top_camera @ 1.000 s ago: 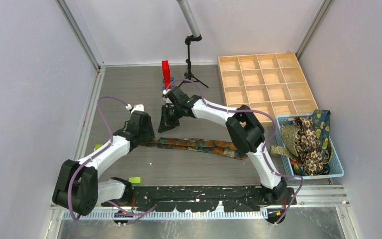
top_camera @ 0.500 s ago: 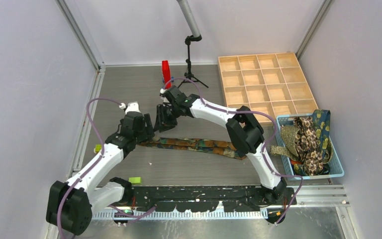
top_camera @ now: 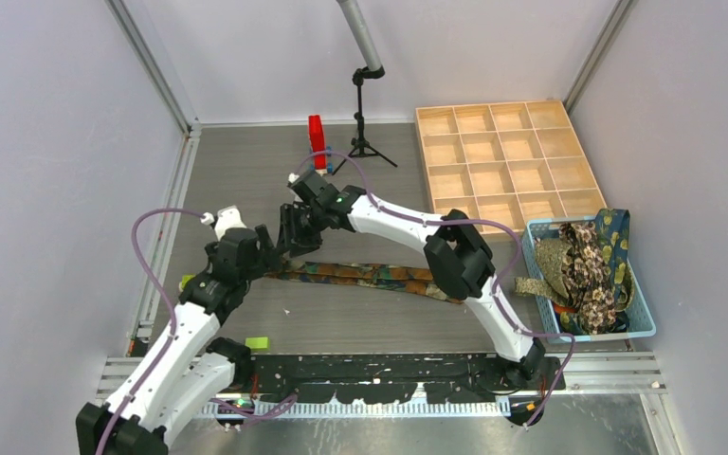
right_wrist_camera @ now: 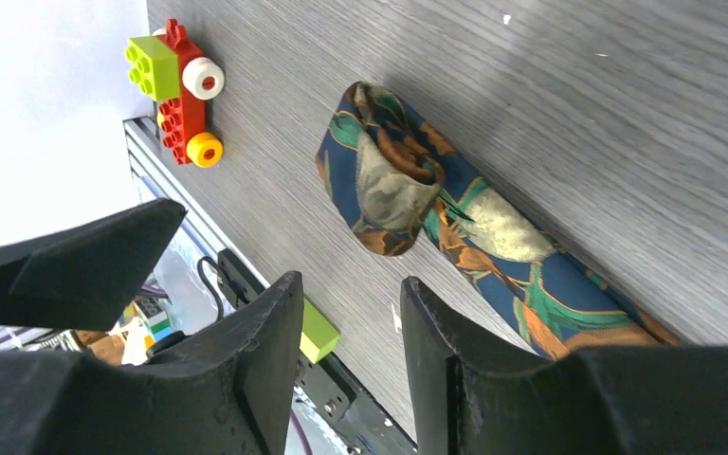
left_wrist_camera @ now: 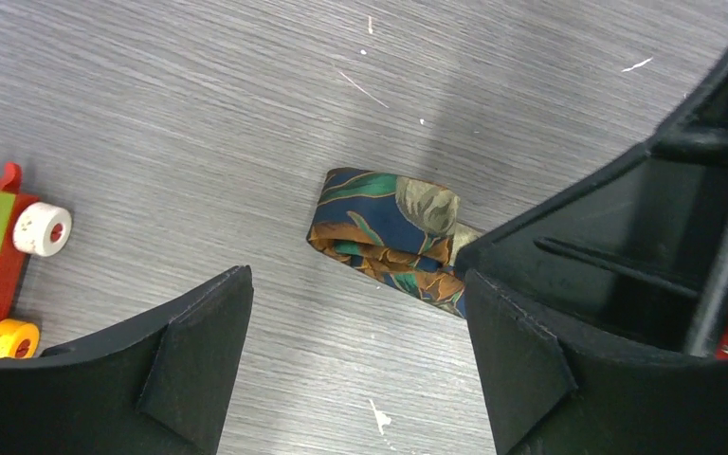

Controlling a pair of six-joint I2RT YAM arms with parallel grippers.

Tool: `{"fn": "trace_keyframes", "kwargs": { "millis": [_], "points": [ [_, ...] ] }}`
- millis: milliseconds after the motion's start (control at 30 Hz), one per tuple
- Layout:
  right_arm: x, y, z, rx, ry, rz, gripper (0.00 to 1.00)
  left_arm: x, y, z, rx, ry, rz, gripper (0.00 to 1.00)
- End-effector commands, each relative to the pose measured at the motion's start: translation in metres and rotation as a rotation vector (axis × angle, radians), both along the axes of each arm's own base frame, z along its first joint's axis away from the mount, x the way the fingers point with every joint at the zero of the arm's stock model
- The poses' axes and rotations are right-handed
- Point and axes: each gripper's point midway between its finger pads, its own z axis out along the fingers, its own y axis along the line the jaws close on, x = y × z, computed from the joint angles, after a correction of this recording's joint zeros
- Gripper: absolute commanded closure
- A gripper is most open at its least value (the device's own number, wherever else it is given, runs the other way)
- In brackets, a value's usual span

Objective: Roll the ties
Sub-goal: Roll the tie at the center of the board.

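One tie (top_camera: pixel 370 275), navy with orange, teal and tan leaf shapes, lies stretched across the table's middle. Its left end (left_wrist_camera: pixel 389 235) is folded over into a small loose roll (right_wrist_camera: pixel 387 180). My left gripper (left_wrist_camera: pixel 355 370) hangs just off that end, open, with the roll lying below between its fingers (left_wrist_camera: pixel 199 355). My right gripper (right_wrist_camera: pixel 346 351) is also open and empty beside the roll, with the tie passing under its right finger (right_wrist_camera: pixel 445 370). From above, both grippers (top_camera: pixel 270 254) (top_camera: pixel 289 239) meet over the tie's left end. More ties (top_camera: pixel 583 270) are heaped in the light blue basket (top_camera: pixel 640 327).
A wooden compartment tray (top_camera: pixel 502 156) stands at the back right. A red block (top_camera: pixel 316 140) and a black tripod stand (top_camera: pixel 365 114) are at the back. A small brick toy (right_wrist_camera: pixel 185 85) lies left of the tie, and a green brick (top_camera: pixel 257 342) near the front rail.
Both grippers have opened and let go of the tie's left end. The left arm has drawn back leftward and nearer; the right gripper has shifted left.
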Motion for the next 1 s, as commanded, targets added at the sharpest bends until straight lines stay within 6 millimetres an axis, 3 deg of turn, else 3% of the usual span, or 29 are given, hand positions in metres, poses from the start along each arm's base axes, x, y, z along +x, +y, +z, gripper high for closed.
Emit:
{"fn": "trace_keyframes", "kwargs": {
  "millis": [0, 367, 967],
  "points": [
    [0.004, 0.017, 0.008, 0.025, -0.026, -0.024, 0.54, -0.012, 0.011, 0.003, -0.006, -0.040, 0.049, 0.16],
    [-0.004, 0.015, -0.023, -0.033, -0.007, -0.024, 0.69, -0.015, 0.015, 0.008, -0.007, -0.072, 0.068, 0.16],
    [-0.014, 0.023, -0.049, -0.019, 0.035, -0.008, 0.78, -0.014, 0.015, 0.003, -0.013, -0.068, 0.077, 0.17]
  ]
}}
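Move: The rolled end of the tie lies below my half-open right hand, about 4 cm to its left, level fore-and-aft and some 6 cm down. The flat strip runs right from the roll, its middle about 16 cm right and 3 cm back of my right hand; the toy train is roughly 24 cm left and 3 cm back, the green brick 9 cm left and 17 cm back. From my left hand the roll is about 5 cm ahead, 3 cm right and 7 cm down. I sink my right hand about 5 cm onto the right-hand edge of the rolled tie, easing a centimetre left and a centimetre back, while its fingers narrow from half open to about a fifth and their tips come to either side of the roll's near corner. My left hand, still wide open, backs off about 2 cm, back and left, then hangs clear. ##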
